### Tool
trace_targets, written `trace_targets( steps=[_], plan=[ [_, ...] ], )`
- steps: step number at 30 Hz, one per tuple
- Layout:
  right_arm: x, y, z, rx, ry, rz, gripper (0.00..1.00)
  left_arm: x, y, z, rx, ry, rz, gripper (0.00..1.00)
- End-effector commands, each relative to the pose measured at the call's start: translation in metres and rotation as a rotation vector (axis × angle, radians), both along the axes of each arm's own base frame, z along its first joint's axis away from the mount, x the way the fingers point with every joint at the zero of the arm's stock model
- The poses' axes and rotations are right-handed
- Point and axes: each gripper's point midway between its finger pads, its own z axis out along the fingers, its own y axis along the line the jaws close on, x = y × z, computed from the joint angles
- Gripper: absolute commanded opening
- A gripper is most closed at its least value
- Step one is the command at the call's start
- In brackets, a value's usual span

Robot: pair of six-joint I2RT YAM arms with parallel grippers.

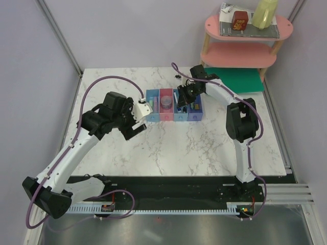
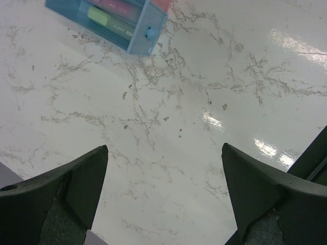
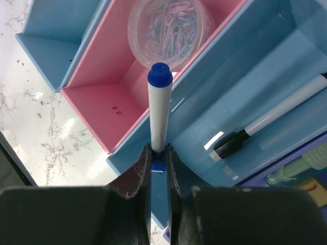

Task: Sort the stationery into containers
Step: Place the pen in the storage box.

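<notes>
The containers (image 1: pixel 174 105) form a joined row of light blue, pink, light blue and purple bins at mid-table. My right gripper (image 3: pixel 159 153) hangs over the wall between the pink bin (image 3: pixel 97 102) and the second light blue bin (image 3: pixel 255 76), shut on the blue-and-white pen (image 3: pixel 158 107). That blue bin holds a thin black-capped pen (image 3: pixel 271 120). A round clear tub (image 3: pixel 168 25) sits in the pink bin. A pale green stick (image 3: pixel 301 163) lies in the purple bin. My left gripper (image 2: pixel 163 194) is open and empty over bare marble, left of the first blue bin (image 2: pixel 138 41), which holds a green stick (image 2: pixel 97 15).
A pink round tiered shelf (image 1: pixel 245 43) stands at the back right, carrying a red box (image 1: pixel 239 20) and a yellow bottle (image 1: pixel 264 13). A flat green board (image 1: pixel 240 79) lies below it. The right arm (image 1: pixel 240 120) reaches in from the right.
</notes>
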Motion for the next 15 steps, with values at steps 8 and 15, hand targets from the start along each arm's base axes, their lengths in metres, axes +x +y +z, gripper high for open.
trace_targets(
  steps=[8, 15],
  plan=[
    [0.002, -0.004, 0.008, -0.007, -0.062, 0.000, 0.33, 0.006, -0.007, 0.013, -0.022, -0.017, -0.024, 0.99],
    [0.006, -0.005, 0.050, 0.006, -0.173, 0.028, 0.53, 0.006, -0.011, 0.013, -0.039, -0.005, -0.022, 0.99]
  ],
)
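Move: The right hand holds the pen by its capped end, low over the near part of the light-blue compartment, whose middle is about 3 cm ahead, 1 cm right and 3 cm below. The black marker in there is some 2 cm ahead and 3 cm right; the paper-clip jar is 3 cm ahead, 6 cm left. From the left hand that compartment is roughly 16 cm ahead, 18 cm right, 18 cm below. The right hand sinks about 1.5 cm into the compartment, opens halfway to release the pen, then rises 1 cm. ##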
